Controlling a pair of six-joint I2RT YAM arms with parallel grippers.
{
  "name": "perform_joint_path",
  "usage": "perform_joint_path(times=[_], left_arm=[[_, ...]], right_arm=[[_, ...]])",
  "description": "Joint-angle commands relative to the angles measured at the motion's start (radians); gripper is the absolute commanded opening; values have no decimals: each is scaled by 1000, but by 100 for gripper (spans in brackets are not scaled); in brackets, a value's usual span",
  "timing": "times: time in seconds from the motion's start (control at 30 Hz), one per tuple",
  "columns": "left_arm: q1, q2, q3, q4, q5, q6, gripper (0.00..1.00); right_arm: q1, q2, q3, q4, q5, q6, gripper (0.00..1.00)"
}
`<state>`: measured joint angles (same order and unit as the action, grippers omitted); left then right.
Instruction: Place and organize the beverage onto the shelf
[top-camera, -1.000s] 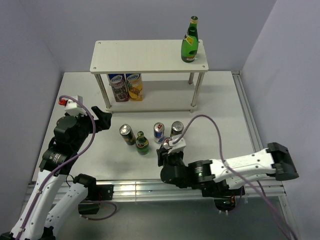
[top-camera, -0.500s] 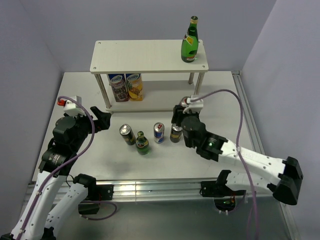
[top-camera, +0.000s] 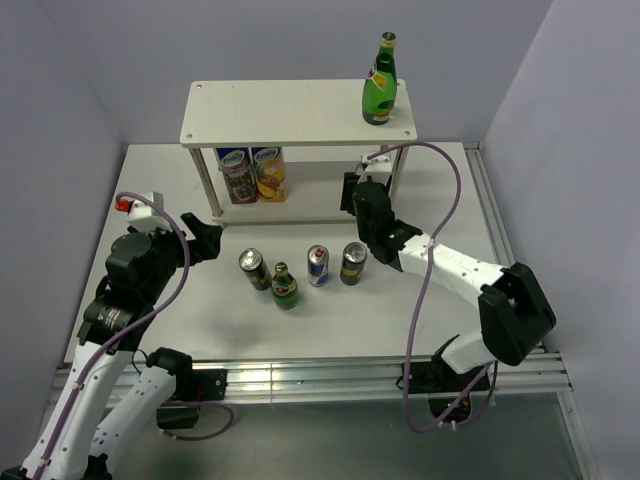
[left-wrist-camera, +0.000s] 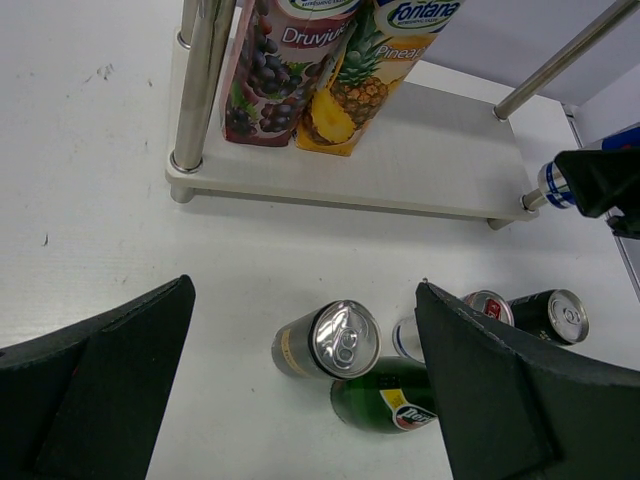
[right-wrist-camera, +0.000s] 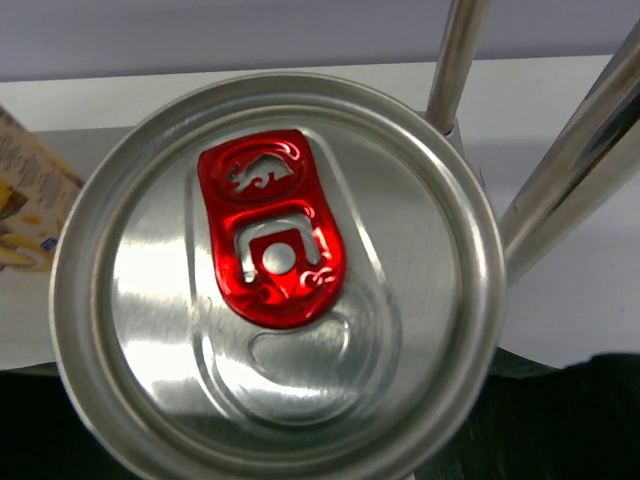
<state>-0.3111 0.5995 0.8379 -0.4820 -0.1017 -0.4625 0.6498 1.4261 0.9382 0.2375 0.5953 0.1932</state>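
Observation:
The shelf (top-camera: 290, 110) stands at the back, with one green bottle (top-camera: 378, 88) on the right end of its top board. On the table in front stand a dark can (top-camera: 253, 268), a green bottle (top-camera: 284, 287), a blue-and-silver can (top-camera: 318, 265) and a second dark can (top-camera: 353, 262). My right gripper (top-camera: 357, 195) is shut on another blue-and-silver can (right-wrist-camera: 275, 280), whose red-tabbed top fills the right wrist view. It holds the can beside the shelf's right front leg (right-wrist-camera: 570, 190). My left gripper (left-wrist-camera: 305, 295) hangs open to the left of the left dark can (left-wrist-camera: 330, 342).
Two juice cartons (top-camera: 252, 173) stand on the left part of the shelf's lower board (left-wrist-camera: 430, 170). The right part of that board is bare. Grey walls close in the table on three sides.
My right arm has carried its can from the near table edge, past the standing cans, up to the shelf's right front leg. The left arm has not moved.

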Motion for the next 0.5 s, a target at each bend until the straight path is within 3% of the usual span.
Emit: perform_joint_path(times=[0.0, 0.47], left_arm=[[4, -6, 0, 37, 13, 19, 99], [4, -3, -2, 40, 31, 19, 99]], right_arm=[[-36, 42, 79, 155, -25, 37, 0], [-61, 313, 165, 252, 57, 63, 0]])
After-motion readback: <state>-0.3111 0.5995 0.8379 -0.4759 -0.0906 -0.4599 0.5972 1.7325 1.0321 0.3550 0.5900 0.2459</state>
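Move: The Red Bull can is already in the right gripper. Its place on the lower shelf, just inside the right-hand posts, lies about 7 cm ahead, 2 cm left and 15 cm below. The front right post stands some 6 cm to the right and 1 cm ahead, the pineapple juice carton about 24 cm left and 7 cm ahead; the dark can on the table is 17 cm back and 3 cm left. From the idle left hand that place is roughly 22 cm ahead, 32 cm right and 21 cm below. The Red Bull can, kept upright in the right gripper's unchanged hold, is lowered about 7 cm while going some 5 cm forward, in under the top board towards the right end of the lower shelf. It first drifts a touch right, then edges left past the front right post, still sinking at the end. ##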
